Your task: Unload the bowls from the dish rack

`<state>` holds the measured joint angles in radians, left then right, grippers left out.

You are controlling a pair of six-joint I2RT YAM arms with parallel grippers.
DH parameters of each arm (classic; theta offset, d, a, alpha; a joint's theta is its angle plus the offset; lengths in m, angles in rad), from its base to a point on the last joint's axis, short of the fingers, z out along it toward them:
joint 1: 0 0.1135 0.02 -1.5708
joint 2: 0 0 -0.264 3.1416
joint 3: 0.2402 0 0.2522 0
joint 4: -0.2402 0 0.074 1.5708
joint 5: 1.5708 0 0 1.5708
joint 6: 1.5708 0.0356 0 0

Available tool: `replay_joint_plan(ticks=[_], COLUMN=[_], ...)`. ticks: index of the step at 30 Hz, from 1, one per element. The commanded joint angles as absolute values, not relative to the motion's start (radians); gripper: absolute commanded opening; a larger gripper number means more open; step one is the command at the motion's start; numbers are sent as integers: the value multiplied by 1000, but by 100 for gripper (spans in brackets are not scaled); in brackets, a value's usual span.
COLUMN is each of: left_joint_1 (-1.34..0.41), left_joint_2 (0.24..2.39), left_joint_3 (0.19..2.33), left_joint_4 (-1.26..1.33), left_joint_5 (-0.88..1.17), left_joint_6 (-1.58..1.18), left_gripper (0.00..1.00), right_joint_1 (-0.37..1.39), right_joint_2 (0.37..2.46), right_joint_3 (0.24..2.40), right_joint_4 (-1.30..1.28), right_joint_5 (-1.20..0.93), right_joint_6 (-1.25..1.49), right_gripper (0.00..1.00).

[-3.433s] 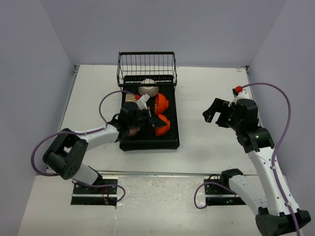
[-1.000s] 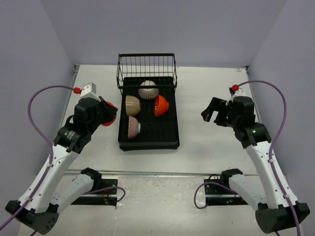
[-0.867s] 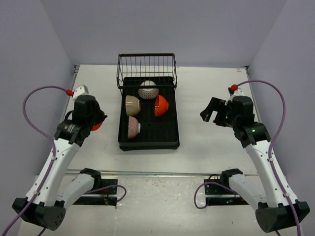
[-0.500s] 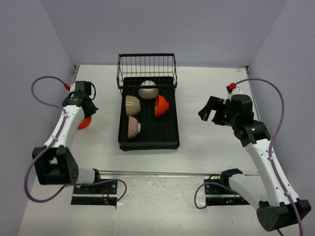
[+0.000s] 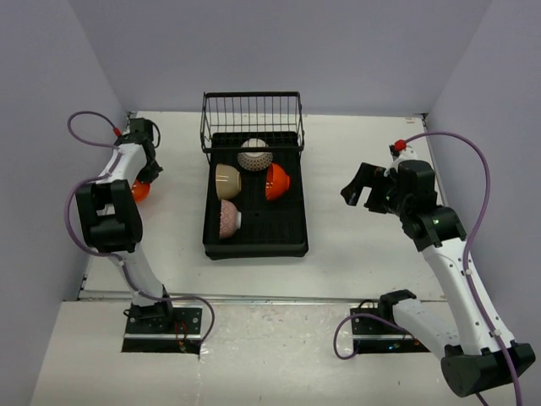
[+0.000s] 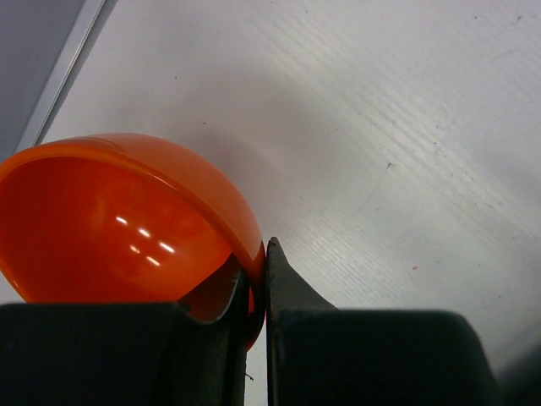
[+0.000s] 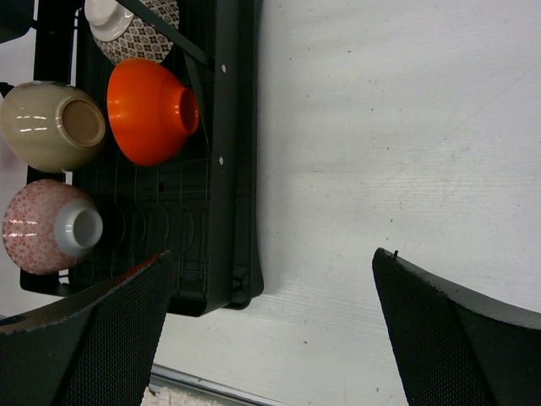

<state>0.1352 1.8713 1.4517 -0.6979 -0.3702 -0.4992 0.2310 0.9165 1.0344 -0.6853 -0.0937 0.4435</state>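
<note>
The black dish rack (image 5: 292, 233) stands mid-table with its wire basket (image 5: 252, 114) at the far end. In it lie a patterned bowl (image 5: 254, 155), a beige bowl (image 5: 229, 181), an orange bowl (image 5: 277, 181) and a pink speckled bowl (image 5: 227, 218); they also show in the right wrist view, the orange one (image 7: 150, 110) included. My left gripper (image 5: 140, 176) is at the table's far left, shut on the rim of a second orange bowl (image 6: 127, 220), low over the table. My right gripper (image 5: 361, 187) is open and empty, right of the rack.
Grey walls close the table on three sides. A metal rail (image 5: 254, 298) runs along the near edge. The left arm's cable (image 5: 84, 123) loops near the left wall.
My left arm carried an orange bowl out of the rack and swung it left to the table's far left edge. The right arm barely moved.
</note>
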Motion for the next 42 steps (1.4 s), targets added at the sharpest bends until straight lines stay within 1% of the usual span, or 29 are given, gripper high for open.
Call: replay_joint_plan(ticks=[1,5,15,16,20,21,26,27,29,31,32,34,36,38,39,42], left_joint_1=[144,163,199,201,206,207,215,215,216,218,218,218,219,219,221,218], left_joint_2=[1917,1992,2094,2097,2098,2098,2111,2112,2108,2086,2065,2045,1998,1947,1886,1757], left_joint_3=[1517,1569,1686,1684,1667,1664,1667,1669,1664,1652,1640,1638,1632,1592,1553,1467], left_joint_4=[-686,-696,-736,-738,-729,-730,-733,-735,-733,-730,-718,-722,-726,-712,-700,-666], left_joint_5=[-417,-425,-405,-394,-373,-367,-347,-347,-339,-342,-334,-337,-333,-304,-289,-226], left_joint_6=[-446,-439,-413,-413,-414,-416,-410,-410,-413,-419,-419,-423,-433,-460,-483,-518], left_gripper=[0,0,0,4,9,12,18,23,28,37,49,59,65,68,72,76], right_joint_1=[236,236,236,236,233,236,236,236,235,236,236,236,238,236,236,236], right_joint_2=[920,927,914,914,913,914,907,901,896,890,887,882,877,874,873,865], right_joint_3=[1085,1100,1092,1091,1095,1097,1101,1100,1100,1098,1098,1098,1098,1098,1098,1100], right_joint_4=[-683,-690,-699,-699,-701,-701,-710,-710,-716,-719,-721,-721,-719,-721,-722,-724], right_joint_5=[-69,-61,-49,-49,-51,-51,-54,-54,-54,-57,-60,-61,-66,-71,-74,-83], right_joint_6=[422,422,439,440,445,445,446,446,446,448,449,451,453,457,459,462], right_gripper=[99,99,99,99,99,99,99,99,99,99,99,99,99,99,99,99])
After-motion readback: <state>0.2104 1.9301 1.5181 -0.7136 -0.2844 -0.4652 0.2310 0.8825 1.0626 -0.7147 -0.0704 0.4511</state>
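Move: The left gripper already holds the orange bowl by its rim. The clear spot for it on the table is about 7 cm to that hand's left, 1 cm ahead and 9 cm below; the table's left edge runs some 14 cm to the hand's left, level with it. In the rack, the beige bowl sits about 24 cm to its right and 1 cm ahead, the pink bowl equally far right but 10 cm back, both some 5 cm lower. From the right hand, the spot is roughly 68 cm left, 15 cm ahead and 25 cm down. Bring the left gripper down about 4 cm with the orange bowl still pinched at the rim, then ease it some 3 cm forward and as far left, towards the table's left edge. Hold there near the table, sinking only slightly, while you open the fingers wide to let the rim go, then start up some 2.5 cm, drawing back and a little right. ##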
